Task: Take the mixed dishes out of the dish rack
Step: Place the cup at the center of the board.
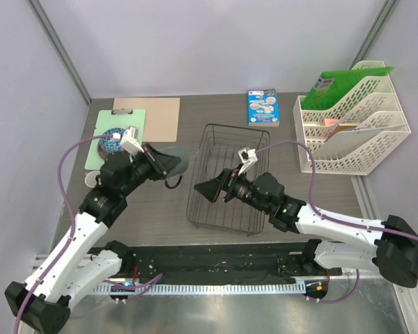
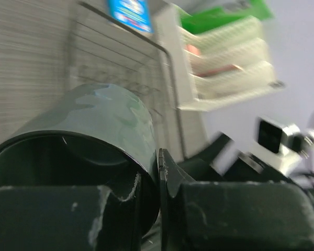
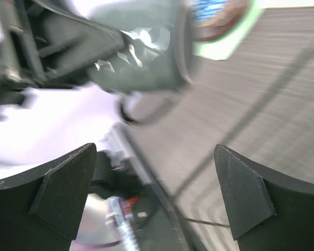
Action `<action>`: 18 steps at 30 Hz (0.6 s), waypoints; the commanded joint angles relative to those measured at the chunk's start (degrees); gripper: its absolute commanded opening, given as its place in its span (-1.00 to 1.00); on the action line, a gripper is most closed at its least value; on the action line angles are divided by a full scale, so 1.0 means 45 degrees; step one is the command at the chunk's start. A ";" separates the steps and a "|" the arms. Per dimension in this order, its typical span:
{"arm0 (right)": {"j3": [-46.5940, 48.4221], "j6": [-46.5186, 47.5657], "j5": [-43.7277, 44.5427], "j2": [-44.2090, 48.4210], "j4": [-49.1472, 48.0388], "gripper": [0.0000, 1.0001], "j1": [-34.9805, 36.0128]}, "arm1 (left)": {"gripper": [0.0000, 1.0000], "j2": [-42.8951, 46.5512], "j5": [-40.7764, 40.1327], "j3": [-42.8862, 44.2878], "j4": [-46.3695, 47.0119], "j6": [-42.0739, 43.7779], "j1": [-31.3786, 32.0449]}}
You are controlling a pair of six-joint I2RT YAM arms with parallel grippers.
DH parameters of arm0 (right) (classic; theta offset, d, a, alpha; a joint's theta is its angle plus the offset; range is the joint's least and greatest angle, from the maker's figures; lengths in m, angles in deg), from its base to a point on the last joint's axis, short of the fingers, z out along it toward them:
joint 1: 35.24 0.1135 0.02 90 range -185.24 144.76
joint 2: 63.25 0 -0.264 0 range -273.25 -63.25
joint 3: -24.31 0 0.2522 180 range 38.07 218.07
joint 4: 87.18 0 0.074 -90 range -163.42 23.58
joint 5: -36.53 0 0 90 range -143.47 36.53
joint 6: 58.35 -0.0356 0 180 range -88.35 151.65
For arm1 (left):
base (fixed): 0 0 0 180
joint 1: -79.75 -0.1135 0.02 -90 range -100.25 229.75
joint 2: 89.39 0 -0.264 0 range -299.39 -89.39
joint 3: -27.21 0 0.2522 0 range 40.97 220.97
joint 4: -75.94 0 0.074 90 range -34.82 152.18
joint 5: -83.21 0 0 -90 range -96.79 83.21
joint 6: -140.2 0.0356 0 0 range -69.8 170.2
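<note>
A grey-green mug hangs on its side above the table, just left of the black wire dish rack. My left gripper is shut on its rim. In the left wrist view the mug fills the foreground, its wall pinched between my left gripper's jaws. My right gripper stands open over the rack's left side, facing the mug, with nothing between its fingers. A blue-inside bowl sits on a green mat at the far left.
A brown board lies to the right of the mat. A blue booklet lies at the back of the table. A white tiered tray with a green folder stands at the right. A small white disc lies near the left edge.
</note>
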 commanded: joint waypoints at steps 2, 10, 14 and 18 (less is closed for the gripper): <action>0.0426 0.1689 0.4791 0.1492 0.5201 0.99 0.0131 | -1.00 -0.1374 -0.6752 0.3529 -0.5222 0.2497 -0.0084; -0.0452 0.2079 0.5674 0.2860 0.6004 0.99 0.0150 | -0.99 -0.4635 -0.9231 0.5016 -0.6758 0.3398 -0.1407; -0.0648 0.2138 0.5674 0.3153 0.6238 0.99 0.0150 | -0.99 -0.6569 -0.8255 0.5504 -0.6934 0.3339 -0.2347; -0.0862 0.2196 0.5713 0.3387 0.6316 0.99 0.0150 | -0.99 -0.8444 -0.8039 0.6382 -0.7207 0.3339 -0.2408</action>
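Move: My left hand already has the grey cup by its rim, high over the table. The middle of the green board lies about 29 cm ahead, 31 cm to the left and 26 cm below. The plate with the bowl sits on it, roughly 27 ahead and 31 left; the orange cup stands some 12 ahead and 41 left, the rack's middle 10 ahead and 24 right. From my empty right hand the board is around 35 ahead and 45 left. I keep the grey cup's rim pinched and swing my left hand about 15 cm left and 9 cm forward towards the board's near right corner, nearly level at first, then dropping some 13 cm as the wrist turns counter-clockwise and tips the fingers steeply down. My right hand, still wide open, backs off about 10 cm to the right and 7 cm down over the rack, turning clockwise. ##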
